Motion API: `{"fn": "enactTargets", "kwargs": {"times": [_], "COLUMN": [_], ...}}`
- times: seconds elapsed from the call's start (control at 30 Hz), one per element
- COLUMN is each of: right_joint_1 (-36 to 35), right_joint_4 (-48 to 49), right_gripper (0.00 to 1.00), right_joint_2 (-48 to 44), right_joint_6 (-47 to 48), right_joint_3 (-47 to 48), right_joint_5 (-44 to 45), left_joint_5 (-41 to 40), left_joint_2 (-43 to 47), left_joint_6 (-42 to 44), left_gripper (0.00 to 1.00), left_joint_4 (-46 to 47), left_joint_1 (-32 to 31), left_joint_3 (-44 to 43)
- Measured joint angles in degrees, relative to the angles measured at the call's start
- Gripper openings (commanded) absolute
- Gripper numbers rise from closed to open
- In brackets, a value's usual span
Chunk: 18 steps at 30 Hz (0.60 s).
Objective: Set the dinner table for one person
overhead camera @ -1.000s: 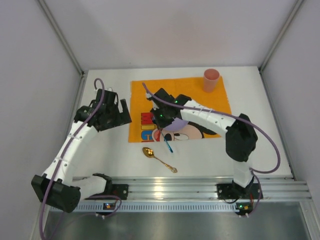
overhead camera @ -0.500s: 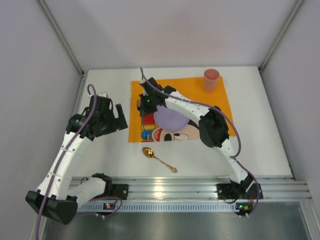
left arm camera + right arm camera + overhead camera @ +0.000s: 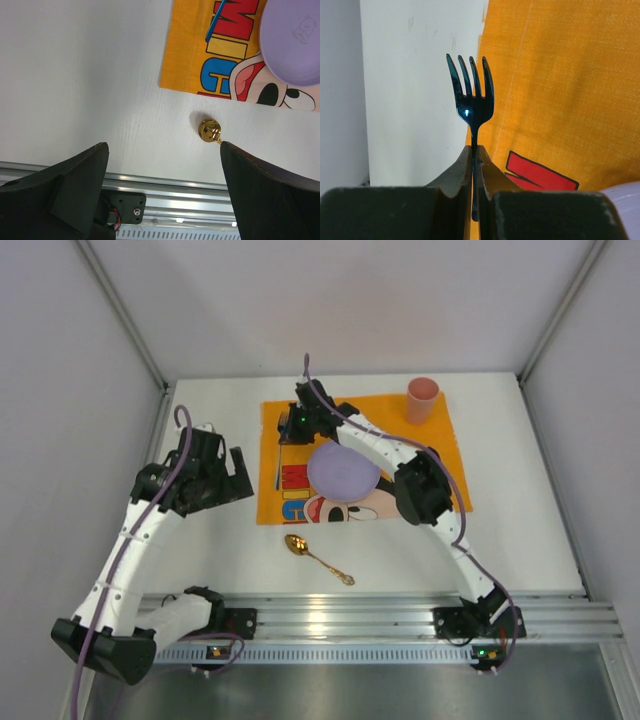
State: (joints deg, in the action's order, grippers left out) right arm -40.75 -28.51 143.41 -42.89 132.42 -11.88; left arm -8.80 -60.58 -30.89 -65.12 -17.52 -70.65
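Observation:
My right gripper (image 3: 475, 152) is shut on the handle of a dark blue fork (image 3: 472, 100), tines pointing away, over the left edge of the orange Mickey Mouse placemat (image 3: 560, 90). From above, that gripper (image 3: 284, 443) reaches across the mat's far left corner, and the fork (image 3: 277, 468) shows as a thin blue line. A lilac plate (image 3: 343, 472) lies on the mat (image 3: 400, 420), with a pink cup (image 3: 421, 400) at its far right corner. A gold spoon (image 3: 318, 558) lies on the white dinner table (image 3: 520, 530) in front of the mat. My left gripper (image 3: 238, 478) is open and empty, left of the mat.
The ribbed aluminium rail (image 3: 380, 615) runs along the table's near edge. Grey walls close in the table on the left, back and right. In the left wrist view the spoon's bowl (image 3: 210, 130) lies just ahead of the right finger (image 3: 270, 195).
The right arm carried the fork from the mat's front middle to its far left side, uncovering the plate. The left arm drew back a little to the left.

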Motion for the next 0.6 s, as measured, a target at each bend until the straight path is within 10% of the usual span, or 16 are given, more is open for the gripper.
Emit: {"fn": "enactTargets", "kwargs": {"times": [0.23,0.33,0.37,0.47,0.6], "right_joint_1": [0.0,0.0,0.0,0.0,0.0], "right_joint_4": [-2.5,-4.5,-4.3,-2.1,0.4], "right_gripper": [0.00,0.32,0.63,1.00,1.00], "right_joint_2": [0.1,0.1,0.1,-0.3,-1.6], "right_joint_6": [3.0,4.6,5.1,6.6,8.0], "right_joint_3": [-4.0,-4.6,-4.7,-6.1,-8.4], "right_joint_5": [0.5,0.4,0.2,-1.4,-4.0], "left_joint_5": [-0.1,0.0,0.0,0.0,0.0], "left_joint_2": [-0.6,-0.8,-0.9,-0.9,-1.3], "left_joint_6": [-0.2,-0.6,-0.7,-1.0,-1.8], "left_gripper": [0.98,0.98,0.98,0.99,0.98], "left_joint_4": [0.0,0.1,0.2,0.3,0.3], "left_joint_1": [0.0,0.0,0.0,0.0,0.0], "left_joint_3": [0.0,0.0,0.0,0.0,0.0]}}
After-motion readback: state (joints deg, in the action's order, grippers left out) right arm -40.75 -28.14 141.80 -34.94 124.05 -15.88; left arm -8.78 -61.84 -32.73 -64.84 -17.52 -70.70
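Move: The right hand already holds the blue fork above the placemat's left part; the fork's resting place, left of the plate, centres roughly 5 cm back, 3 cm right and 5 cm below. The purple plate lies about 7 cm back and 14 cm right of that hand, the gold spoon some 28 cm back and 9 cm right, both about 5 cm below. From the left hand, the fork's place is about 16 cm ahead, 12 cm right and 16 cm down. Down goes the right hand about 5 cm, slipping some 2 cm back and 2 cm right, to bring the pinched fork onto the placemat left of the plate. It halts there, opens its fingers wide and lets go of the handle, then eases slightly farther back and barely up, turning a little counter-clockwise. ##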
